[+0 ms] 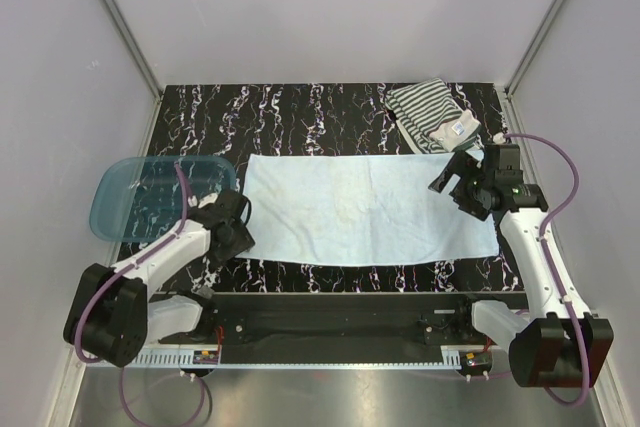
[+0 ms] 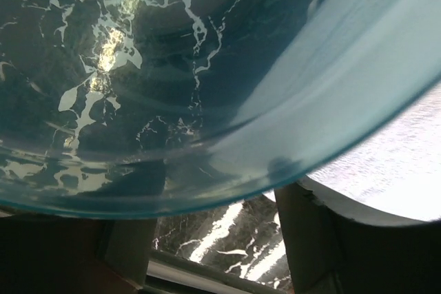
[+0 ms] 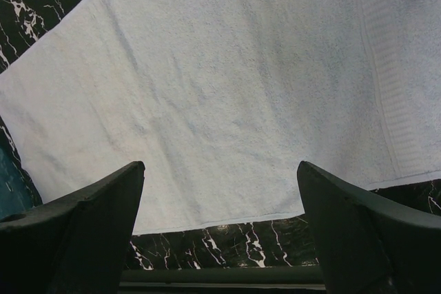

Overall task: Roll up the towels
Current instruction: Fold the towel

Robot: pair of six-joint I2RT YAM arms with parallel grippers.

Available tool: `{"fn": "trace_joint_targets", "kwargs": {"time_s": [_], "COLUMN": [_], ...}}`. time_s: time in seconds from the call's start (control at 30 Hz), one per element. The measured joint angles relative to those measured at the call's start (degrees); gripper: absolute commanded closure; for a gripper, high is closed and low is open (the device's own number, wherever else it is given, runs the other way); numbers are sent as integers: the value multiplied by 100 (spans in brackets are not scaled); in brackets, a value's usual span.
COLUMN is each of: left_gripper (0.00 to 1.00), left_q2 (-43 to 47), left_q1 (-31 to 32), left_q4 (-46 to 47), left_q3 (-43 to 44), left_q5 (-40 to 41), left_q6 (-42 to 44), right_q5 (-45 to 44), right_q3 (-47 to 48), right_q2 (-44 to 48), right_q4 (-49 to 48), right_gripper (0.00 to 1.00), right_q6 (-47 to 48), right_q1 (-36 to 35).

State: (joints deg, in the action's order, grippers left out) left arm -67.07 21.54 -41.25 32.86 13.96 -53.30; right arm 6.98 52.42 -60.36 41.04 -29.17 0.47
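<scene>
The light blue towel (image 1: 370, 209) lies spread flat across the middle of the black marble table. In the right wrist view this towel (image 3: 227, 80) fills most of the frame. The striped towel (image 1: 430, 115) sits folded at the back right corner. My right gripper (image 1: 452, 177) hovers over the blue towel's right end. Its jaws (image 3: 220, 166) are wide open and hold nothing. My left gripper (image 1: 215, 209) is at the towel's left end, against the tub. Its fingers (image 2: 134, 246) stand apart with bare marble between them, and their tips are hidden under the tub's rim.
A translucent blue plastic tub (image 1: 150, 197) stands at the left edge of the table, and its rim (image 2: 207, 191) crosses the left wrist view. Grey walls enclose the table on three sides. A metal rail (image 1: 330, 322) runs along the near edge.
</scene>
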Motion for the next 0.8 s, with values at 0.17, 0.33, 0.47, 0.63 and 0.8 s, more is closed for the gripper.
{"fn": "trace_joint_targets", "kwargs": {"time_s": [0.17, 0.33, 0.47, 0.63, 0.8], "left_gripper": [48, 70, 83, 95, 97], "left_q2": [-98, -203, -321, -310, -297], "left_q1": [2, 2, 2, 2, 2], "left_q4": [107, 188, 431, 568, 656], "left_q3": [-76, -48, -13, -11, -13], "left_q5": [63, 164, 177, 168, 81], "left_q6": [55, 87, 151, 247, 431], "right_q5": [4, 4, -7, -140, -629], "right_q3": [0, 0, 2, 7, 7], "right_q2": [-48, -52, -68, -103, -240], "right_q4": [-50, -52, -48, -17, 177], "right_gripper": [1, 1, 1, 0, 0], "right_q6": [26, 44, 44, 33, -142], "right_q1": [0, 0, 0, 0, 26]}}
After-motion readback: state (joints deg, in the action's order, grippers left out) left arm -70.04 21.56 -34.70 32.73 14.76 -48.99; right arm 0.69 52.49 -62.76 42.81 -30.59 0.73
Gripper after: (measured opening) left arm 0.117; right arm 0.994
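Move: The blue towel's near-left corner lies right at the open left gripper's tips, about 1 cm ahead, 2 cm to the right and 1 cm below; the teal bin's middle is some 11 cm ahead and 14 cm left. From the right gripper, the towel's near-right corner is roughly 10 cm back, 8 cm right and 15 cm below, while the striped towel sits about 18 cm ahead, 5 cm left and 15 cm down. Close the left gripper almost shut on the blue towel's near-left corner, first settling it slightly onto the table, then sliding it about 2 cm forward along the bin's rim as the fingers come together to pinch the cloth. Keep the right gripper wide open and nearly still, then late start it right and down, some 2 cm each way, towards the near-right corner. ##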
